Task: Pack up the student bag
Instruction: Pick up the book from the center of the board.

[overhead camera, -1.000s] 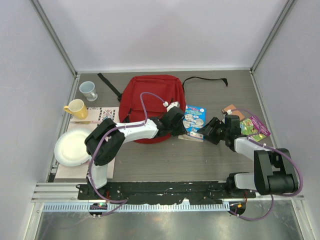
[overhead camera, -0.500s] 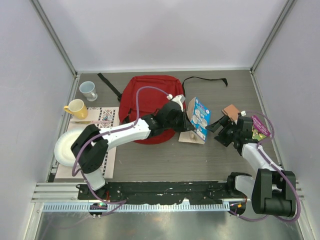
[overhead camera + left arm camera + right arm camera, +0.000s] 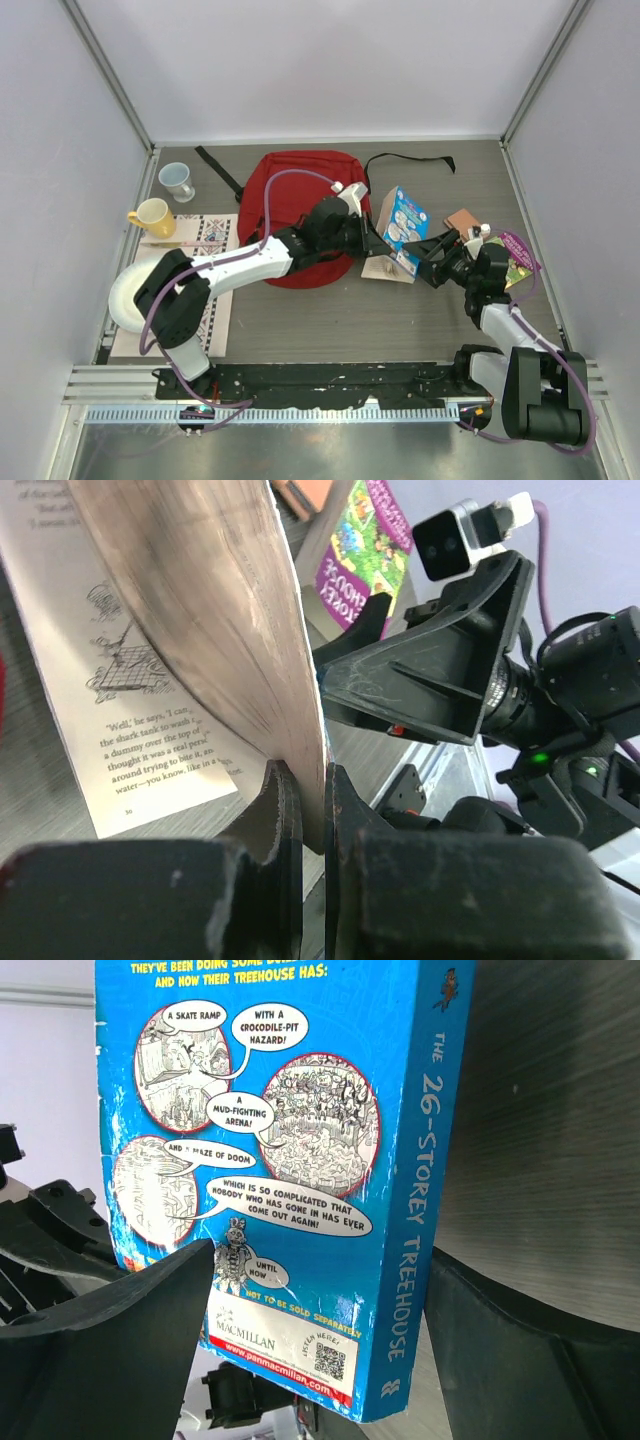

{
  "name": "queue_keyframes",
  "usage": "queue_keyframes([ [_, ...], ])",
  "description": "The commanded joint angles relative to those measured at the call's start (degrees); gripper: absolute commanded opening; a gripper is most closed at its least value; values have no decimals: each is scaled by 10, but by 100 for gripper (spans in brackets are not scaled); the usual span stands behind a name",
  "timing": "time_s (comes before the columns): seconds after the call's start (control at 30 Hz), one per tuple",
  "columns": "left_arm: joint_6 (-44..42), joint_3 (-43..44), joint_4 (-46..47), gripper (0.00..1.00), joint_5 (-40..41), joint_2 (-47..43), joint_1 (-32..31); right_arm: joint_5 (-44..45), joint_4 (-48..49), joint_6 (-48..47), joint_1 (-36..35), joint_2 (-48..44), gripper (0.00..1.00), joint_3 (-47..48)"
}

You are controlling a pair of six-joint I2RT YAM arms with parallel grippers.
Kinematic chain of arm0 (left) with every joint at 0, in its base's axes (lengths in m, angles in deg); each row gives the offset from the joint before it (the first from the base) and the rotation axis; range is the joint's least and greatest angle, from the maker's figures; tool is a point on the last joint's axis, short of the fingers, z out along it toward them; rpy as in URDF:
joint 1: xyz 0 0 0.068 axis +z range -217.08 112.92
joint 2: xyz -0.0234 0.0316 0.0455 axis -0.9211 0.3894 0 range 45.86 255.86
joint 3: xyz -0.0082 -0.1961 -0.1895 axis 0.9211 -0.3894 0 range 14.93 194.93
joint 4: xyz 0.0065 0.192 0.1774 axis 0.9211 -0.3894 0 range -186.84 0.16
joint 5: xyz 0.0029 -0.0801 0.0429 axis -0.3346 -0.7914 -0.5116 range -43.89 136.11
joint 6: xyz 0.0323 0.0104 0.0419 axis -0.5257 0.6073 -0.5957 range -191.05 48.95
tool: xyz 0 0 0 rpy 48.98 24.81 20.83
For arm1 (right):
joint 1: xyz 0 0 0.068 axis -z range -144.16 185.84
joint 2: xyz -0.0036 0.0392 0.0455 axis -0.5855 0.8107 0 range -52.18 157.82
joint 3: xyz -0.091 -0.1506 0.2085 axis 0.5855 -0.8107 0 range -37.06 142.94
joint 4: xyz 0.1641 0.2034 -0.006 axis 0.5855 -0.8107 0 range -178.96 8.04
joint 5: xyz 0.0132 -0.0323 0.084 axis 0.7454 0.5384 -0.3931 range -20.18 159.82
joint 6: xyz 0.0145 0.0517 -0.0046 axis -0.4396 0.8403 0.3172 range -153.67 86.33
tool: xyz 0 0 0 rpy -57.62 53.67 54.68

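Observation:
The red student bag [image 3: 300,200] lies flat at the back middle of the table. My left gripper [image 3: 372,236] reaches over its right edge and is shut on the lower edge of a blue paperback book [image 3: 403,226], holding it tilted up on end. In the left wrist view both jaws [image 3: 301,780] pinch a thin, curved part of the book, and a printed page [image 3: 120,730] hangs towards the table. My right gripper [image 3: 432,258] is open just right of the book. In the right wrist view its fingers [image 3: 130,1340] stand either side of the blue book [image 3: 300,1160].
A purple and green book [image 3: 515,258] and a brown item [image 3: 462,220] lie at the right. A yellow mug [image 3: 152,216], a pale mug [image 3: 177,180], a white plate [image 3: 130,295] and a patterned mat [image 3: 205,232] sit at the left. A black strap [image 3: 410,160] trails behind the bag.
The left gripper has raised the blue book from flat to standing on edge. The right gripper let go, opened wide, drew back, then came in around the book again.

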Motion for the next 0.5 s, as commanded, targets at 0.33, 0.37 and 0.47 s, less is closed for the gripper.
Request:
queue_keyframes([
  [0.33, 55, -21, 253, 0, -93, -21, 4, -59, 197, 118, -1, 10, 59, -10],
  [0.37, 54, -22, 251, 0, -93, -22, 6, -58, 197, 120, -1, 11, 58, -10],
  [0.47, 52, -25, 245, 0, -92, -27, 9, -58, 207, 128, -1, 11, 45, -12],
])
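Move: The left gripper already pinches a lower corner of the blue book's page block, with the book's middle about 5 cm ahead and 3 cm to its right, slightly lower. From the wide-open right gripper, the middle lies about 5 cm ahead and 3 cm left, roughly level. The red bag is some 11 cm ahead and 16 cm left of the left gripper, down on the board; the brown notebook is about 9 cm ahead and 9 cm right of the right gripper. Keep the left gripper's pinch on the blue book's corner and raise it about 5 cm, easing slightly right and tipping its fingers up some 15 degrees. Lift the right gripper about 3 cm and a touch forward alongside, closing its wide-open fingers roughly halfway around the spine's lower end. ##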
